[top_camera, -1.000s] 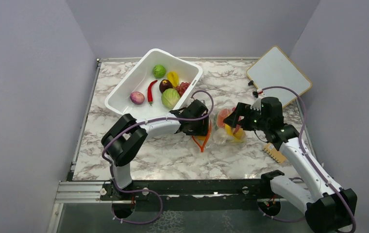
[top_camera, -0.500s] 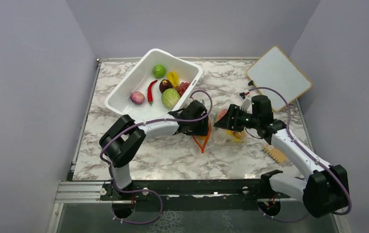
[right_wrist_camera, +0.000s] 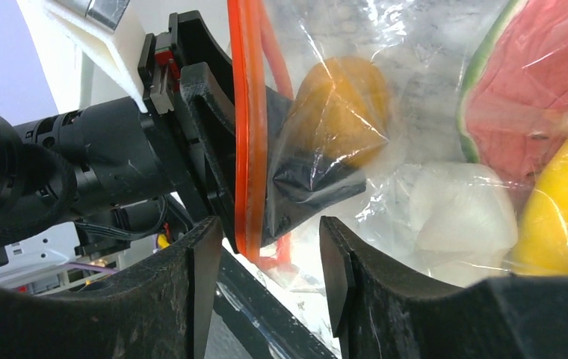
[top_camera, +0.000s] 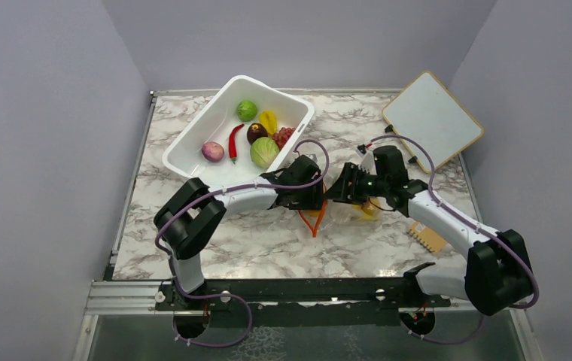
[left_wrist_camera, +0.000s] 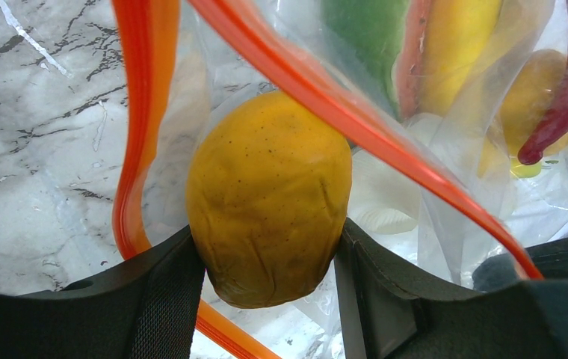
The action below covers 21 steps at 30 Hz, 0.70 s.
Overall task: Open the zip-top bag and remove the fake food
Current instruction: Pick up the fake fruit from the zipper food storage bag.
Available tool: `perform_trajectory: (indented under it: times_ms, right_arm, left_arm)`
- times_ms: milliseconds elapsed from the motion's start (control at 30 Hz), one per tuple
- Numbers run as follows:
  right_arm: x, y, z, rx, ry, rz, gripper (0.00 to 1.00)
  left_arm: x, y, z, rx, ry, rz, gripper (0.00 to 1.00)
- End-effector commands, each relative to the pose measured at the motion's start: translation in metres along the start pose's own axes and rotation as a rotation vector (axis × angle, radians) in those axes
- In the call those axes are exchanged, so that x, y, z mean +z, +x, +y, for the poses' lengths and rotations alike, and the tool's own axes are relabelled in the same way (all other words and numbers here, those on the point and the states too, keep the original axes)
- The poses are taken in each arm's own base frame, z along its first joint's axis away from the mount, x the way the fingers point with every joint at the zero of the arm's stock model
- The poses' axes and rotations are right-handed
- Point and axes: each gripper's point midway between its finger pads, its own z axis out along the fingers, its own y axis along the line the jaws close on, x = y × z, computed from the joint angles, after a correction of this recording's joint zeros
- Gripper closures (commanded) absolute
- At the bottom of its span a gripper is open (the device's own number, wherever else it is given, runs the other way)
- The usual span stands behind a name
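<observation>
The clear zip-top bag lies mid-table, its orange-red zip strip gaping open. My left gripper reaches into the mouth and is shut on a round orange fake fruit, its black fingers pressed on both sides. My right gripper is open at the mouth, with one side of the zip strip hanging between its jaws and gaps on both sides. Through the plastic I see the orange fruit, a watermelon slice, a yellow banana and a whitish piece.
A white tub at the back left holds a green cabbage, a lime, a red chilli, a purple onion and grapes. A white board leans at the back right. A small tan spiral-bound notebook lies by the right arm.
My right arm has swung left to the bag's mouth and its jaws have narrowed round the zip strip. The left gripper has kept its hold on the orange fruit.
</observation>
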Motion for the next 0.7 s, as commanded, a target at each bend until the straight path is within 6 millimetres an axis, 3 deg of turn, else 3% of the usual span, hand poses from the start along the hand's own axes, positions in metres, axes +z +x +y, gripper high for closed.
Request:
perform_trajectory:
  times_ms: [0, 333, 667]
  right_arm:
    - [0.005, -0.02, 0.005, -0.004, 0.013, -0.059, 0.5]
    - [0.009, -0.023, -0.003, 0.009, 0.057, -0.045, 0.61]
    - [0.007, -0.026, -0.009, 0.003, 0.125, -0.032, 0.81]
  left_arm:
    - [-0.011, -0.001, -0.012, 0.001, 0.047, -0.016, 0.71]
    - [-0.012, -0.002, -0.01, 0.005, 0.042, -0.02, 0.71]
    - [-0.012, -0.003, -0.012, 0.01, 0.044, -0.02, 0.71]
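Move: The bag's orange zipper rim stands up just beside my half-open right fingers, about 1 cm ahead, 1 cm to their left and 1 cm lower. The fake orange, already in my left fingers, is level with my right hand, some 4 cm left and 7 cm below. Still in the bag, the watermelon slice lies 7 cm ahead, 4 cm right, and the banana 1 cm ahead, 8 cm right, both 10 cm down. From my left hand that rim is 1 cm ahead, 3 cm right and 6 cm up. I ease my right hand about 2 cm forward along the bag's mouth, bringing the zipper rim between its fingers, and close them from half open to a narrow gap on either side of the strip. My left hand stays where it is and keeps its grip on the orange. ##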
